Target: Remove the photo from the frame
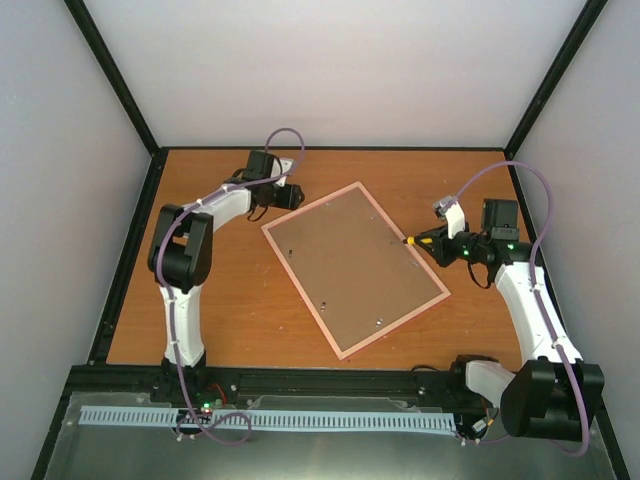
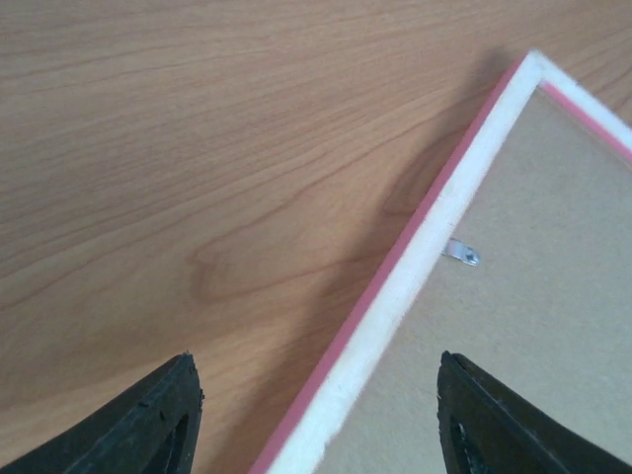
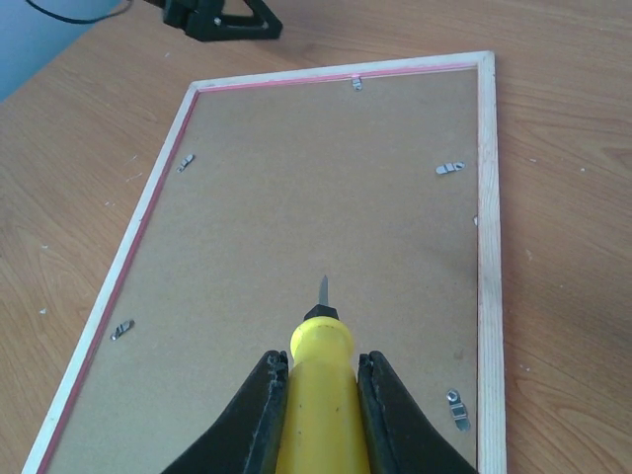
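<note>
The frame (image 1: 301, 293) lies face down and skewed on the table, its thin pink border around a brown backing board (image 1: 355, 265). The photo is hidden under that board. My left gripper (image 1: 285, 196) is open at the frame's far left side; in the left wrist view it (image 2: 316, 415) straddles the pale frame edge (image 2: 395, 296) without touching it. My right gripper (image 3: 321, 395) is shut on a yellow-handled screwdriver (image 3: 321, 380), whose tip points over the backing board (image 3: 316, 197) from the frame's right side (image 1: 440, 245).
Small metal tabs sit around the board's edge: one by the left gripper (image 2: 462, 254) still reaches the frame, others along the sides (image 3: 451, 169) (image 3: 122, 329) (image 3: 456, 407) are turned away from it. The wooden table (image 1: 220, 310) ends in black rails, with walls close behind.
</note>
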Tool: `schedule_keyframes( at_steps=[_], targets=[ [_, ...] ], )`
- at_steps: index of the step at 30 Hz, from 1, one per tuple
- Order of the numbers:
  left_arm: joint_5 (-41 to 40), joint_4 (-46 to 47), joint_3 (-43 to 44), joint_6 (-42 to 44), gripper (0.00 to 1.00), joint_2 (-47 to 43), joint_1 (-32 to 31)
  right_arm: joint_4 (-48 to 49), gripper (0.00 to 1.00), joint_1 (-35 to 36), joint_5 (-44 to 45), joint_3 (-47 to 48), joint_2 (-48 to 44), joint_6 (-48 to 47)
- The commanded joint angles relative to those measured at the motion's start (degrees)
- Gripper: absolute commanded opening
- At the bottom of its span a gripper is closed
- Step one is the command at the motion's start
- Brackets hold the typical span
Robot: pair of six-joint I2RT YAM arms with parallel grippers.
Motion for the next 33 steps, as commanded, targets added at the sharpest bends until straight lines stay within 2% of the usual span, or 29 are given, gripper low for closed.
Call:
schedule_keyframes(
  at_steps=[1, 7, 14, 19, 26, 33],
  targets=[
    [3.2, -4.98, 6.56, 6.23, 0.66, 5.69, -0.12, 0.37, 0.03, -0.14, -0.92, 0.57, -1.01, -0.42],
    [4.57, -4.26, 6.12, 7.32, 0.62, 6.93, -0.17, -0.35, 0.03, -0.1, -1.8, 0.94, 0.19, -0.88],
    [5.38, -3.75, 1.55, 7.58, 0.54, 5.24, -1.65, -0.45, 0.03, -0.1, -1.95, 1.11, 0.48, -0.91],
    [-4.07, -5.7, -1.15, 5.24, 0.44, 4.9, -2.96, -0.55, 0.03, -0.13, -2.06, 1.03, 0.44, -0.9],
    [-7.92, -5.09, -9.53, -0.88, 0.3, 0.14, -2.93, -0.53, 0.03, -0.14, -1.88, 1.02, -0.2, -0.91],
    [-11.6, -5.51, -19.87, -8.65, 0.26, -6.17, -2.62, -0.54, 0.03, -0.11, -1.93, 0.85, -0.92, -0.89]
  ],
)
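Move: The left hand, fingers apart, hovers over the frame's far-left short bar; the spot it grips next lies about 7 cm straight below and 1 cm to its right. Along that bar, the frame's far corner is some 12 cm right and 6 cm ahead, its left corner about 8 cm left and 4 cm back, and a metal clip roughly 4 cm right and 1 cm ahead. From the right hand, that grip spot is some 17 cm ahead, 24 cm left and 18 cm below. The left hand first drops some 5 cm onto the frame's far-left short bar, then draws back about 7 cm towards the base, veering a little right at first and then some 3 cm left, as its fingers narrow from wide to nearly closed, one on each side of the bar, and drag it along. Its wrist turns slightly clockwise and then back, ending tipped some 10 degrees, while the right hand stays in place above the backing board and keeps its hold on the yellow screwdriver. ##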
